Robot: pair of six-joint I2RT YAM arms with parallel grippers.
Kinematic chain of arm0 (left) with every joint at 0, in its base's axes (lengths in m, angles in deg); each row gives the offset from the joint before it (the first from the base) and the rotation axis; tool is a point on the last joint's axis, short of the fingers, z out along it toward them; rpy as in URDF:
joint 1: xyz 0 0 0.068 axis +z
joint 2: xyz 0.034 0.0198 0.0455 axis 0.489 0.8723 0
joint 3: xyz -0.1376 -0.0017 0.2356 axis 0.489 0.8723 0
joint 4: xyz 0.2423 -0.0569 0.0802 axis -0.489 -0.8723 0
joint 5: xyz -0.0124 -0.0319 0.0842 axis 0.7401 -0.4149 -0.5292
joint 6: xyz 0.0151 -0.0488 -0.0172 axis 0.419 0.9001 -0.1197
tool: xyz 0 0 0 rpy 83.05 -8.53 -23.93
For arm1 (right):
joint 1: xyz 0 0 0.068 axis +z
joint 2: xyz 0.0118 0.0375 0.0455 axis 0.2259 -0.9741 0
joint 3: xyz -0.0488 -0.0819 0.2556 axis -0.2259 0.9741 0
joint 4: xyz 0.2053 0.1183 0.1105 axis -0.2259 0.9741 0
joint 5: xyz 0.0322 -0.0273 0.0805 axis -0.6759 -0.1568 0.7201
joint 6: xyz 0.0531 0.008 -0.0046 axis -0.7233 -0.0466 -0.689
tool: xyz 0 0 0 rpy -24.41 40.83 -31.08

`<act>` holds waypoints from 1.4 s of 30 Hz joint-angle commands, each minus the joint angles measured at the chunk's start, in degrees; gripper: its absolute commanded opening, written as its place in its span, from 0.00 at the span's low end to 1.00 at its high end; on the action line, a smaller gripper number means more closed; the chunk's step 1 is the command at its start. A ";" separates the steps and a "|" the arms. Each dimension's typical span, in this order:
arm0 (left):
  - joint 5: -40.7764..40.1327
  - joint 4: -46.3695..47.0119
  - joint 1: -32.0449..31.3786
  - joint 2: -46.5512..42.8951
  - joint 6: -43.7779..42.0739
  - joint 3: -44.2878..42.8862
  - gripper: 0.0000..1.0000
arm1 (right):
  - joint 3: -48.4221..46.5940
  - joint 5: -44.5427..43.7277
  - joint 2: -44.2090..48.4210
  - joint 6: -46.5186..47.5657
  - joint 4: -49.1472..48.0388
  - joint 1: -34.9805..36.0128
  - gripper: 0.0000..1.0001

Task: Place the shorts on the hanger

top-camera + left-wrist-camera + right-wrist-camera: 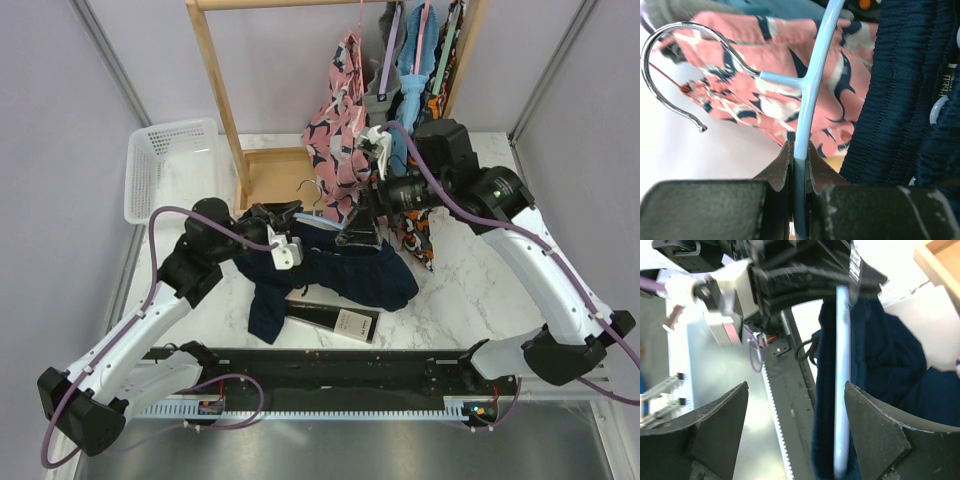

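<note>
The navy shorts [352,272] hang draped between the two grippers, with part lying on the table. My left gripper [287,228] is shut on the light-blue hanger [807,85], the pads clamped on its plastic just below the neck and metal hook. The shorts [905,100] hang right beside it. My right gripper [362,218] is open. In the right wrist view the hanger's bar [842,380] and the shorts [880,365] draped over it run between the spread fingers [880,435], closer to the right one, not clamped.
A wooden rack [222,100] stands at the back with a pink patterned garment [345,125] and other clothes on it, close behind both grippers. A white basket [168,165] sits at the back left. A flat black box [335,320] lies under the shorts' near edge.
</note>
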 commanded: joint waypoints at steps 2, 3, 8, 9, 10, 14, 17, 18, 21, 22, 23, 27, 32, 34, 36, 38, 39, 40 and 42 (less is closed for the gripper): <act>7.76 13.76 0.54 -2.74 3.81 -1.35 0.02 | 5.33 7.39 3.47 -1.71 -1.19 -2.82 0.83; 8.90 13.68 0.54 -2.82 3.37 -1.27 0.02 | 5.68 7.57 3.56 -1.45 -1.11 -3.08 0.83; 9.96 13.06 0.54 -2.91 1.26 -1.27 0.02 | 6.21 11.86 2.51 -4.87 -2.59 -5.11 0.70; 9.88 13.49 0.54 -2.74 1.51 -1.35 0.02 | 6.38 13.09 2.42 -5.40 -3.73 -5.20 0.65; 9.53 13.50 0.63 -2.56 1.69 -1.53 0.02 | 6.47 14.50 2.42 -6.10 -4.18 -5.20 0.60; 7.94 15.78 0.98 -1.33 1.69 -1.44 0.02 | 8.84 22.41 3.04 -12.93 -8.39 -5.28 0.44; 7.42 17.71 1.25 -0.02 2.30 -1.70 0.02 | 13.40 26.10 4.88 -19.95 -14.62 -5.20 0.41; 7.42 18.41 1.25 0.60 2.48 -1.79 0.02 | 16.29 27.77 5.23 -22.43 -19.08 -5.20 0.40; 7.33 20.35 1.25 1.39 3.27 -2.41 0.02 | 20.52 29.97 5.85 -32.54 -27.61 -5.20 0.29; 7.15 20.79 1.25 1.92 3.27 -2.50 0.02 | 20.80 30.07 5.94 -33.43 -28.52 -5.20 0.15; 6.89 20.71 1.25 2.01 3.19 -2.67 0.02 | 20.63 30.24 5.85 -36.05 -31.05 -5.20 0.01; 4.52 20.45 1.25 1.49 7.21 -3.11 0.32 | 20.80 28.15 6.90 -49.55 -46.68 -5.20 0.00; -1.51 16.67 1.25 -3.17 21.71 -8.19 0.91 | 11.07 22.87 3.40 -51.72 -48.92 -6.60 0.00; -7.84 14.12 1.25 -3.96 26.62 -10.31 0.98 | 7.90 19.98 0.86 -52.07 -48.13 -7.83 0.00; -10.59 13.67 1.25 -6.16 28.14 -11.72 0.99 | 2.91 16.55 -1.17 -52.77 -46.29 -8.62 0.00; -12.35 13.68 1.25 -7.74 29.29 -12.08 0.99 | -2.02 11.12 -4.24 -54.79 -44.18 -9.24 0.00; -12.36 13.33 1.25 -8.97 29.38 -12.25 0.99 | -3.36 9.52 -5.21 -55.32 -43.91 -9.15 0.00; -12.62 13.24 1.25 -9.59 29.46 -12.43 0.99 | -4.76 7.94 -6.27 -55.93 -44.00 -9.15 0.00; -14.55 12.89 1.25 -10.38 29.64 -12.78 0.99 | -8.54 3.89 -8.82 -57.17 -43.73 -9.24 0.00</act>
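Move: The left hand still grips the blue hanger beside its neck, which lies about 5 cm to its right and 2 cm ahead. The open right hand straddles the bar, with the neck some 5 cm to its left, 2 cm ahead and 1 cm lower. The navy shorts' middle is about 6 cm back, 3 cm left and 14 cm below the right hand; the pink garment hangs roughly 17 cm straight ahead of it. Right pinches the hanger, left releases and rises away, then right lifts it some 13 cm and forward. ##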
